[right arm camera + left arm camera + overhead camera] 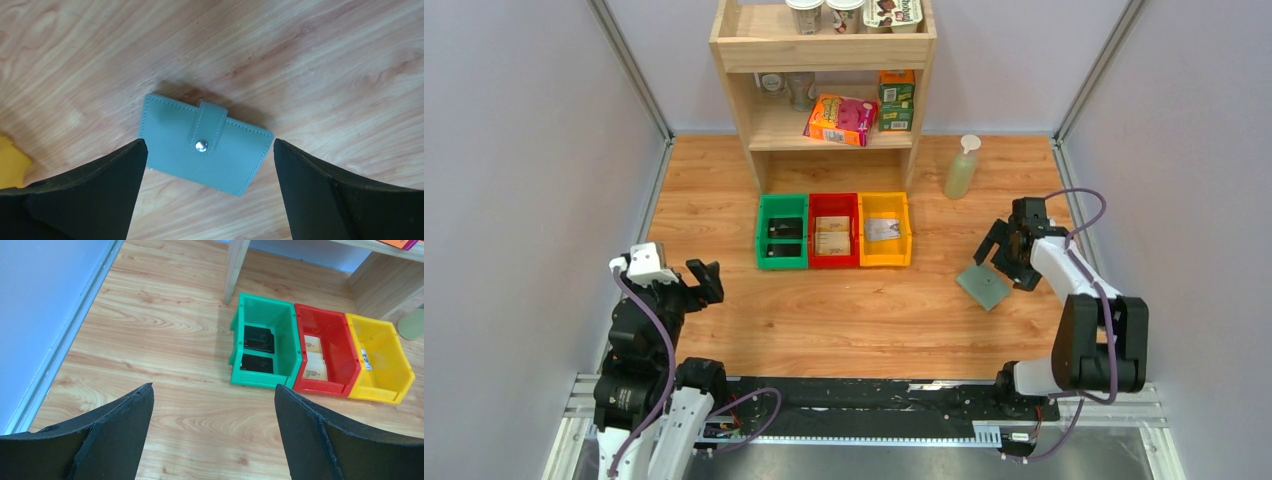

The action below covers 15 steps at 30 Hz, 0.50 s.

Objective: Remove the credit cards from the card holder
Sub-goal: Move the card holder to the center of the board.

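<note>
The card holder [983,286] lies flat on the wooden table at the right, folded shut, grey-green, its tab [209,127] fastened by a metal snap. The credit cards are hidden inside it. My right gripper [1005,264] hovers just above the holder, open. In the right wrist view the holder [235,160] sits between and just beyond the two black fingertips, untouched, and the right gripper [210,145] holds nothing. Far to the left, my left gripper [696,285] stands open over bare wood, and in its wrist view the left gripper [213,390] is empty.
Green [782,232], red [834,230] and yellow [885,229] bins stand in a row mid-table. Flat black cards [258,339] lie in the green bin, and the other two hold flat items. Behind them stands a wooden shelf [824,90]. A soap bottle [962,168] stands at the back right.
</note>
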{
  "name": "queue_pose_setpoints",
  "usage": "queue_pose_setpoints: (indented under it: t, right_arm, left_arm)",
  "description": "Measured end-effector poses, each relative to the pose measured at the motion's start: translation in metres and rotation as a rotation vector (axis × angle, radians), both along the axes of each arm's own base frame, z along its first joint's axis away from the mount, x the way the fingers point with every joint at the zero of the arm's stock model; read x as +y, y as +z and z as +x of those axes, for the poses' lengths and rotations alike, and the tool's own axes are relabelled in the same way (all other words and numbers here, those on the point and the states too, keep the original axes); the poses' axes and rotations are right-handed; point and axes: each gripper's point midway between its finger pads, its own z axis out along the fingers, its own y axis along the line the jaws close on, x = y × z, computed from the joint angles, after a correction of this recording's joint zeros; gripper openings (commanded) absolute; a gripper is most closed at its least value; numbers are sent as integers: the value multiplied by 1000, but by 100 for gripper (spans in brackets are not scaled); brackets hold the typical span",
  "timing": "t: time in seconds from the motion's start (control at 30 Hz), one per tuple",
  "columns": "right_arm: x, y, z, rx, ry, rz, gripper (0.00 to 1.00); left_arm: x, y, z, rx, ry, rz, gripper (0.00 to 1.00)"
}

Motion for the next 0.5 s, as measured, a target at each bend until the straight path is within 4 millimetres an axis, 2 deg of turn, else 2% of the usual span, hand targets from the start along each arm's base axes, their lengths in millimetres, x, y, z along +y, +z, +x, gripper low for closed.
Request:
queue_pose_setpoints:
  t: [0.07,0.17,0.33,0.5]
  right_arm:
    - [-1,-16,0,53,11,22,100]
    - [14,-26,-3,89,67,84,100]
    - [45,-27,-11,67,182,135,100]
    - [90,-25,-42,50,319,187,99]
  left_arm:
    - [0,-1,1,4,-1,1,97]
    - [-1,-1,1,7,-6,0,97]
    - [-4,-3,3,21,-23,-1,96]
    - [-5,-4,3,25,-27,-2,96]
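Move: The card holder lies flat just under the open right hand, some 5 cm below it, about 3 cm to its left and 2 cm back. From that hand, the yellow bin sits about 10 cm ahead and 26 cm to the left, slightly lower, and the soap bottle about 20 cm ahead and 9 cm left. From the left hand, the card holder is roughly 60 cm to the right, 7 cm ahead and 25 cm down. The right hand's right fingertip comes to bear on the card holder's edge near its right, near corner and pushes it along the board to the left, the fingers staying wide open. The hand first sinks about 2.5 cm, then sweeps left some 9 cm at that height, increasingly also drawing back about 4 cm, and turns nearly 20 degrees counter-clockwise. ##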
